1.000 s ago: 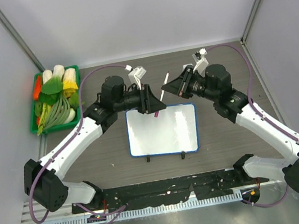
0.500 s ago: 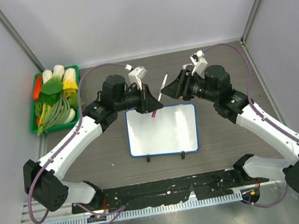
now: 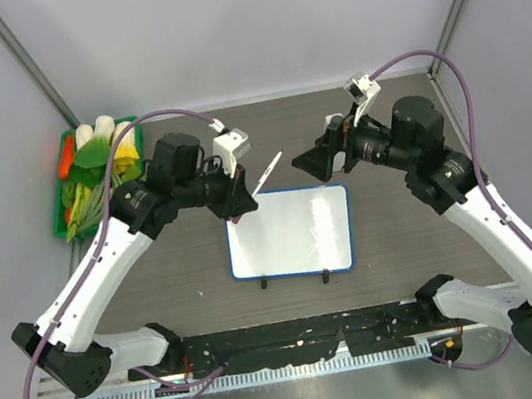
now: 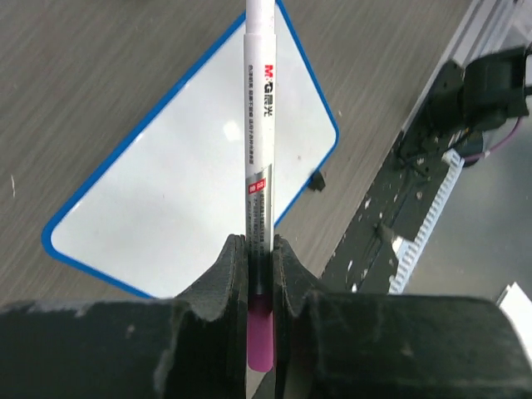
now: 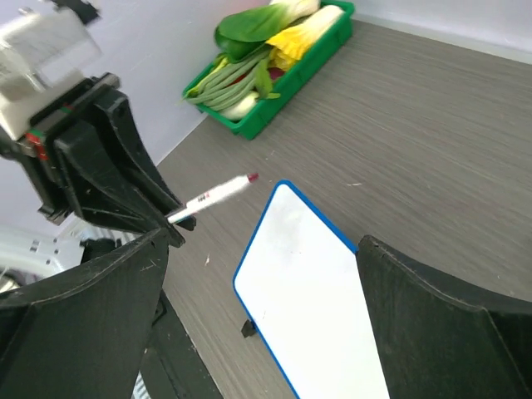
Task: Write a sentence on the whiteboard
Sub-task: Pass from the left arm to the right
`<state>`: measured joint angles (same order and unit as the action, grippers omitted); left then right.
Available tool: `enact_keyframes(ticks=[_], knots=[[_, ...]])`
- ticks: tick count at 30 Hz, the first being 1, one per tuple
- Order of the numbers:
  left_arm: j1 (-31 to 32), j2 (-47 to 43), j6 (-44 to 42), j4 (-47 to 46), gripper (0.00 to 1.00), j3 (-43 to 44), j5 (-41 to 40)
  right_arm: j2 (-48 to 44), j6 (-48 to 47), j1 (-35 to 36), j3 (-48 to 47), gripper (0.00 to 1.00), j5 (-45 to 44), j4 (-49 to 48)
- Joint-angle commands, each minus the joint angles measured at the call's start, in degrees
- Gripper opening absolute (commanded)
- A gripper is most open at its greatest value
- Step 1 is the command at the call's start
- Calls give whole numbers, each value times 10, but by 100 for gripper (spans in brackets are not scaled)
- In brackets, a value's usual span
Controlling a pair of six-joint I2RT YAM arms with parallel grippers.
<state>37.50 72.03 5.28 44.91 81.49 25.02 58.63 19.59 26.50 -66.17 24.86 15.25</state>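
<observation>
The whiteboard (image 3: 290,234) lies flat mid-table, blue-rimmed, with two black clip feet at its near edge. Its face (image 4: 191,183) (image 5: 320,299) is blank; no sentence shows on it. My left gripper (image 3: 239,201) (image 4: 259,266) is shut on a white marker (image 3: 266,170) (image 4: 258,108) near its pink end, high above the board's far left corner. The marker (image 5: 214,194) slants up and right, ending in a small red tip. My right gripper (image 3: 299,164) (image 5: 264,241) stands wide open and holds nothing, a short way right of the marker's tip.
A green bin of vegetables (image 3: 95,176) (image 5: 274,58) sits at the far left of the table. The black base rail (image 3: 298,334) (image 4: 399,208) runs along the near edge below the board. Grey walls close in the back and both sides.
My left gripper closed on the marker and carried it left, tilting it lower. My right gripper opened wide and drew back to the right, away from the marker.
</observation>
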Motion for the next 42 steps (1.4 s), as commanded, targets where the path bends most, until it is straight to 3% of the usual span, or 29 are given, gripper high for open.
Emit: enact_keyframes(ticks=[1, 6, 10, 17, 18, 22, 27, 29, 31, 39, 41, 42], knots=[[0, 0, -100, 145, 0, 38, 25, 33, -89, -28, -71, 99, 134, 64], [0, 15, -137, 188, 0, 55, 82, 82, -48, -36, -85, 99, 316, 16], [3, 34, -164, 224, 0, 80, 131, 129, -9, -28, -75, 92, 381, -28], [8, 44, -172, 233, 0, 98, 128, 174, -58, 36, -71, 75, 363, 32], [8, 44, -173, 234, 0, 98, 128, 177, -61, 43, -71, 67, 360, 39], [9, 44, -178, 230, 0, 95, 130, 185, -81, 57, -65, 52, 367, 64], [9, 45, -181, 229, 0, 92, 128, 189, -90, 72, -64, 38, 373, 72], [9, 44, -181, 226, 0, 91, 123, 194, -95, 75, -64, 22, 368, 79], [8, 45, -181, 227, 0, 90, 123, 198, -95, 74, -65, 16, 359, 82], [8, 41, -180, 225, 0, 84, 119, 185, -71, 75, -61, 1, 356, 44], [9, 34, -178, 220, 12, 79, 114, 177, -65, 75, -53, 1, 346, 29], [8, 30, -177, 214, 26, 75, 104, 173, -63, 75, -49, 1, 334, 23]])
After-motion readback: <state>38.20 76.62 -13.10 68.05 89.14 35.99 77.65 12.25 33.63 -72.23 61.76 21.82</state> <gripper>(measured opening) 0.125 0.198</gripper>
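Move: The left hand already grips the pen near its magenta end; the right gripper, where the pen is going, hangs about 15 cm to its right, 6 cm farther forward and 6 cm higher. From the open right hand the pen's middle is roughly 12 cm left, 4 cm back and 5 cm down. The whiteboard's middle lies some 5 cm left of the right hand, level fore and aft, 31 cm below; the white bottle stands 11 cm forward, 8 cm right, 22 cm down. Leftward and back, then also down, the open right hand swings in over the whiteboard to the pen, travelling about 13 cm while turning some 45 degrees counter-clockwise and tipping down. Its fingers close on the way and pinch the pen's free white part near the writing end. The left hand draws back about 6 cm, turning clockwise, then stays nearly still and keeps its grip. ##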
